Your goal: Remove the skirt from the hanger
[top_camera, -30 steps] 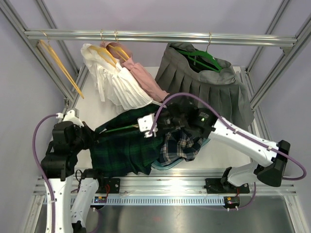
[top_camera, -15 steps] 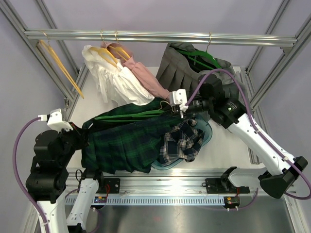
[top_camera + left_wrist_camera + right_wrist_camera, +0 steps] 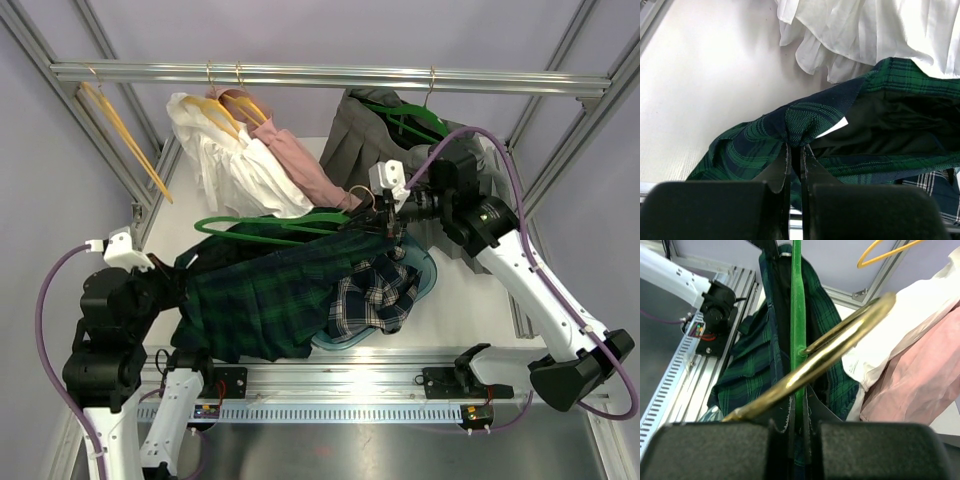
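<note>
The dark green plaid skirt (image 3: 265,300) hangs stretched between my two arms over the table. My left gripper (image 3: 170,285) is shut on a fold of its waistband, seen in the left wrist view (image 3: 796,147) with the skirt (image 3: 810,117). My right gripper (image 3: 372,218) is shut on the green hanger (image 3: 270,225) near its brass hook (image 3: 362,200). In the right wrist view the gripper (image 3: 799,407) pinches the hanger's green bar (image 3: 798,315), the hook (image 3: 840,342) crosses in front, and the skirt (image 3: 772,355) drapes off the bar. The hanger's left end stands clear of the cloth.
On the rail hang a white skirt (image 3: 235,165), a pink garment (image 3: 300,160), a grey pleated skirt (image 3: 440,180) on another green hanger, and bare wooden hangers (image 3: 125,135). A checked cloth (image 3: 370,295) lies in a teal basin (image 3: 425,270) on the table.
My right gripper has lifted the hanger up and to the right. The hanger's left end has slid out of the skirt. My left gripper keeps hold of the waistband, low on the left.
</note>
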{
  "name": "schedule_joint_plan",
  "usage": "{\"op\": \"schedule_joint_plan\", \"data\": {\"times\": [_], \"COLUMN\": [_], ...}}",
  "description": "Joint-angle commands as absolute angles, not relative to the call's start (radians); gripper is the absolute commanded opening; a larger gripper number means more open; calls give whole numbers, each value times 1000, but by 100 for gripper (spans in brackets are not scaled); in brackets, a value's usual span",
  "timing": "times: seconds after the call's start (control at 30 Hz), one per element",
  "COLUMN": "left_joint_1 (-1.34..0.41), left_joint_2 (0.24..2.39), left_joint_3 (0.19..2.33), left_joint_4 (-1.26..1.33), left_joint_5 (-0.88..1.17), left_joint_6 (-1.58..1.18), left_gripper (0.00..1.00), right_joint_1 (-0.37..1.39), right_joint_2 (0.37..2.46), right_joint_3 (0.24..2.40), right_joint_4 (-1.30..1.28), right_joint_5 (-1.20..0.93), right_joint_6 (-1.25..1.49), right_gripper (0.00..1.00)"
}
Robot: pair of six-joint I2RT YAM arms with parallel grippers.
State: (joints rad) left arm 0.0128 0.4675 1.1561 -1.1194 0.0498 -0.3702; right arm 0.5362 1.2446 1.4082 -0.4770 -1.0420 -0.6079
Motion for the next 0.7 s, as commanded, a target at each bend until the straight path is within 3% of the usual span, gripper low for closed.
{"op": "schedule_joint_plan", "data": {"times": [0.0, 0.1, 0.23, 0.37, 0.4, 0.43, 0.5, 0.6, 0.67], "left_joint_1": [29, 29, 29, 29, 29, 29, 29, 29, 29], "left_joint_2": [430, 390, 335, 273, 262, 243, 229, 221, 218], "left_joint_3": [1120, 1065, 1028, 1035, 1040, 1046, 1066, 1086, 1078], "left_joint_4": [-1051, -959, -844, -770, -761, -746, -739, -756, -764], "left_joint_5": [-88, 12, 98, 170, 182, 196, 238, 310, 381], "left_joint_6": [-313, -310, -284, -218, -175, -157, -88, -7, 40], "left_gripper": [0, 0, 0, 36, 57, 66, 78, 82, 92], "right_joint_1": [477, 486, 543, 592, 595, 604, 612, 638, 652], "right_joint_2": [1230, 1261, 1350, 1439, 1456, 1485, 1509, 1542, 1557], "right_joint_3": [1442, 1445, 1509, 1583, 1616, 1630, 1673, 1713, 1744], "right_joint_4": [-375, -244, -280, -406, -428, -445, -520, -641, -745], "right_joint_5": [-1032, -1039, -931, -828, -816, -810, -816, -830, -868], "right_joint_6": [-470, -248, -251, -328, -363, -383, -489, -674, -768], "right_gripper": [0, 0, 0, 0, 0, 0, 0, 0, 0]}}
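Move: My left hand pinches the edge of the green plaid skirt; its bulk hangs some 15 cm to that hand's right, 3 cm ahead and 10 below. The green hanger's middle is about 20 cm right, 6 ahead and 8 above. From my right hand, which grips the hanger, that skirt is about 17 cm left, 3 back and 17 below; the pink skirt 10 ahead, 10 left, near hand height; the basket 6 right, 3 ahead, some 32 below. I open my left fingers almost fully to let go of the green plaid skirt's edge, then lift that hand about 7 cm and draw it slightly back, its fingertips tipping up some 30 degrees. Meanwhile my right hand keeps its grip on the hanger and carries it about 6 cm forward and 5 left, in beside the pink skirt, sinking towards the end. ##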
